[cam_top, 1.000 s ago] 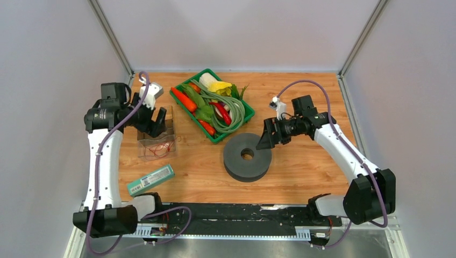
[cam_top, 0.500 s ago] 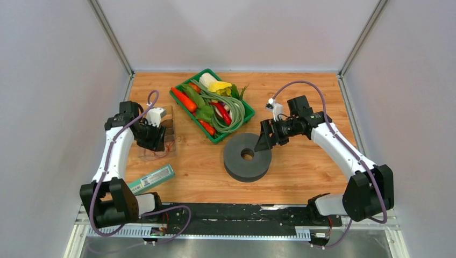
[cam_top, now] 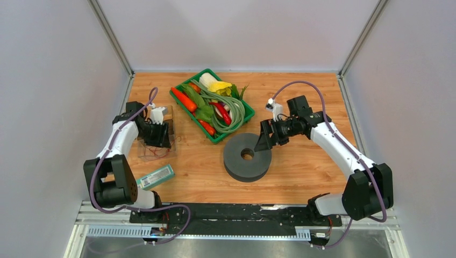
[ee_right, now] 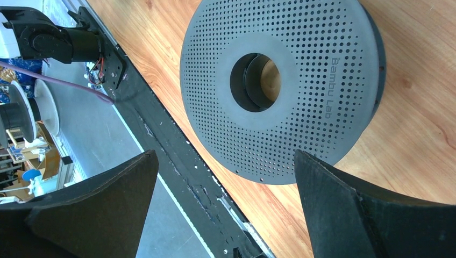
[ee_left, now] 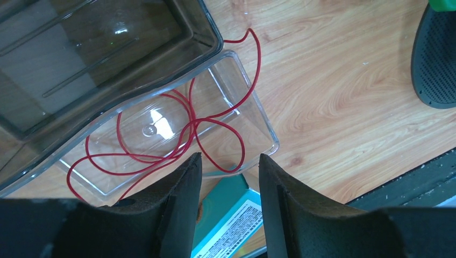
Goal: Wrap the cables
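The cable is a thin red wire [ee_left: 192, 122] lying in loose loops in a shallow clear tray [ee_left: 258, 115], with one end trailing over the rim onto the wood. In the top view the wire [cam_top: 156, 150] shows faintly under my left gripper [cam_top: 161, 141]. That gripper [ee_left: 229, 158] hovers over the tray, its jaws partly apart with nothing between them. A dark grey perforated spool [cam_top: 247, 157] lies flat mid-table. My right gripper [cam_top: 264, 142] hangs wide open and empty beside the spool [ee_right: 279, 80], over its far rim.
A smoky clear box [ee_left: 107, 54] sits against the tray's far side. A teal carton [cam_top: 151, 179] lies near the front edge, just below the tray. A green basket [cam_top: 234, 127] of vegetables stands at the back centre. The black base rail runs along the front.
My left arm has dropped and pulled in over the tray, and its jaws have narrowed. The right arm has barely shifted.
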`<state>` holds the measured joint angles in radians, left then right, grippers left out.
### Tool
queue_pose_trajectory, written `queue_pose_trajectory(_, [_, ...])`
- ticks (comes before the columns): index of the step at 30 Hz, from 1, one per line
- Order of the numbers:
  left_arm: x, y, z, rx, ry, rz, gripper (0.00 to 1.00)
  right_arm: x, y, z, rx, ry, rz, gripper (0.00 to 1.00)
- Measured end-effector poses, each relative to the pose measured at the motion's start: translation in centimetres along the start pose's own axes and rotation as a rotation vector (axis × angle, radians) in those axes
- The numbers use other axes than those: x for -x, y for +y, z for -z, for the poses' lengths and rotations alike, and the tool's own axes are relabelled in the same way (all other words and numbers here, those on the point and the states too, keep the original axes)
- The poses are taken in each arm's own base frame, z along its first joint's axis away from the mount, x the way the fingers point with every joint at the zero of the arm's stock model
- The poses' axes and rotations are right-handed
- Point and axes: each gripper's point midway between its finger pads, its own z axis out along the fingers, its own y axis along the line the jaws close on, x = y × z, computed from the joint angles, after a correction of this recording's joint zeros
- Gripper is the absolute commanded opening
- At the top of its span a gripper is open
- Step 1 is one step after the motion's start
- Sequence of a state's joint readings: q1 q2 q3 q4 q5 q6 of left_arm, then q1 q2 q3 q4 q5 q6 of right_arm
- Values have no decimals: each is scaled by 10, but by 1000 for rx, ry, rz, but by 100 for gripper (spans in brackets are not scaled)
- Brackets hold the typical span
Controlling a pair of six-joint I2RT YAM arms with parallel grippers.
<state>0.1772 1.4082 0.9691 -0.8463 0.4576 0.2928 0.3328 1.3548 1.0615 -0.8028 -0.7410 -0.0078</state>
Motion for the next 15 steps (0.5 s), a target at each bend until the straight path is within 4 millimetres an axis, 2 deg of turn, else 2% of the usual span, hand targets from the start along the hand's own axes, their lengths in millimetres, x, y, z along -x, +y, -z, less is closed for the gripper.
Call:
queue_pose_trajectory(3, [1, -2, -3, -17, -12, 1, 49, 0, -1, -1, 0, 4, -4, 100])
queue_pose_trajectory(7, [2, -1, -9, -30, -11, 7, 42, -2, -3, -4, -1, 14, -13, 100])
queue_pose_trajectory(10, [3, -1, -13, -40, -12, 8, 26, -2, -4, -4, -1, 17, -16, 100])
queue_pose_trajectory(12, [2, -2, -13, -48, -13, 7, 4, -2, -5, -5, -1, 20, -18, 100])
queue_pose_trajectory(13, [3, -3, -13, -52, -15, 7, 0, -2, -5, -5, -1, 21, -19, 100])
queue_pose_trajectory(15, [4, -4, -11, -56, -22, 3, 0, -3, -5, -6, -1, 23, -21, 100])
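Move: Just beside the left fingertips, about 1 cm ahead, 1 cm right and 1 cm below, lies the near loop of the red cable. The clear tray holding the cable is centred some 2 cm ahead and 3 cm left of the hand; the smoky tray is about 13 cm ahead and 4 cm left, the teal box some 9 cm back and 4 cm left. From the right hand the loop is roughly 43 cm left, 3 cm ahead and well below. Closing on the red cable, the left hand eases about 1 cm down and as much to its right, with a slight forward drift, the wrist nearly still. Its half-open fingers begin to shut once it is sinking, and come almost fully together across the loop near the clear tray's near right corner, pinching it. ##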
